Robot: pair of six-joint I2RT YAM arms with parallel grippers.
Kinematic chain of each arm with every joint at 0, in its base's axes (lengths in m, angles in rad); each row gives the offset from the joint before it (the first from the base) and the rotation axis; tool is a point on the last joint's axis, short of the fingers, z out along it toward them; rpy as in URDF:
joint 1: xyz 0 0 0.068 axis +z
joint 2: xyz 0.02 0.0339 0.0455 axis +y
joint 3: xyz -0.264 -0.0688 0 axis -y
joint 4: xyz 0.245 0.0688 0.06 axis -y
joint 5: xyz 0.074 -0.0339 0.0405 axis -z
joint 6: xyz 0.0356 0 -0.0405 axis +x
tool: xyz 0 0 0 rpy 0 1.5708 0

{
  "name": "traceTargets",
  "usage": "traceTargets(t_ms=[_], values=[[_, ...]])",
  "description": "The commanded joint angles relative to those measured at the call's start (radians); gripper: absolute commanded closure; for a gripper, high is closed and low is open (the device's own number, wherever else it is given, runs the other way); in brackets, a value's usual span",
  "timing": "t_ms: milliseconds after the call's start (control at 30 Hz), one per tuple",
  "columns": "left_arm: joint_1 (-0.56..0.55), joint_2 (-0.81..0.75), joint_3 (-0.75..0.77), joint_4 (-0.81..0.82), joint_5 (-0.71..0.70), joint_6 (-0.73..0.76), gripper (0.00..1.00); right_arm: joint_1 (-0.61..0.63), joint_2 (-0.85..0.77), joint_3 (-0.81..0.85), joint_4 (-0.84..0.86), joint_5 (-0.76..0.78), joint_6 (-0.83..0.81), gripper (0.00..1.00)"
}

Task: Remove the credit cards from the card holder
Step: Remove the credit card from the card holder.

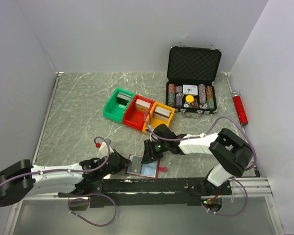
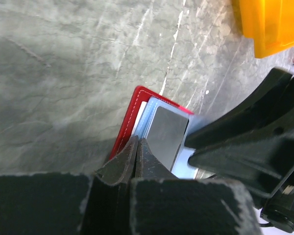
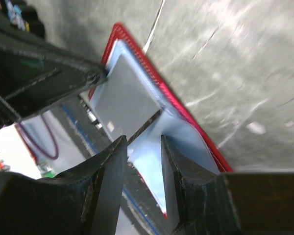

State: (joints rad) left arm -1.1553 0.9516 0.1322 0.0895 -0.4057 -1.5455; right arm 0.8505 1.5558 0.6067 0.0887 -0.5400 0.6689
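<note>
The dark-red card holder [image 1: 129, 163] lies open flat near the table's front edge, between the two arms. A grey credit card lies in its pale blue clear sleeves. In the left wrist view my left gripper [image 2: 137, 142] is shut, its tips resting on the holder's left side beside the grey card [image 2: 165, 132] and the red rim [image 2: 129, 122]. My right gripper [image 3: 143, 142] is open just above the holder's right half. A pale blue sleeve [image 3: 152, 166] shows between its fingers, which do not hold it. The grey card [image 3: 125, 100] lies beyond them.
Green [image 1: 116, 105], red [image 1: 138, 113] and yellow [image 1: 159, 116] bins holding card decks stand mid-table. An open black chip case [image 1: 192, 81] is at the back right. A red tool [image 1: 240, 108] lies by the right wall. A black rail [image 1: 157, 185] runs along the front edge.
</note>
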Motion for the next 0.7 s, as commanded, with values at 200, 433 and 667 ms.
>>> traceTargets(t_ms=[200, 433, 667], values=[[-0.004, -0.065, -0.02, -0.24, -0.048, 0.005, 0.99, -0.05, 0.058, 0.133, -0.187, 0.161, -0.169, 0.58], [-0.004, -0.094, -0.011, -0.241, -0.05, 0.03, 0.99, -0.048, -0.069, 0.163, -0.294, 0.258, -0.227, 0.57], [-0.004, -0.12, -0.019, -0.251, -0.056, 0.021, 0.99, 0.082, -0.25, 0.137, -0.317, 0.213, -0.264, 0.57]])
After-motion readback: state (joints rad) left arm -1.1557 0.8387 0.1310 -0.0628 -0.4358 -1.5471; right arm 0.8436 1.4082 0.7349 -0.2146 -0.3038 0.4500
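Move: The card holder lies open under both hands. Its middle is roughly 3 cm back from the right fingertips and 2 cm below; from the left hand, about 7 cm to the right and 1 cm back. The grey card in the left page sits about 4 cm left of the right hand and 2 cm back, the snap strap about 9 cm right and 5 cm back, and the orange bin some 21 cm ahead and 7 cm right. Sweep the open right fingers forward about 4.5 cm over the right page towards the card holder's far edge, then veer some 2.5 cm right and lift about 3 cm clear of it, tilting the fingers some 15 degrees. Keep the shut left fingertips down at the left page's edge, easing them 1.5 cm left onto the red margin. ##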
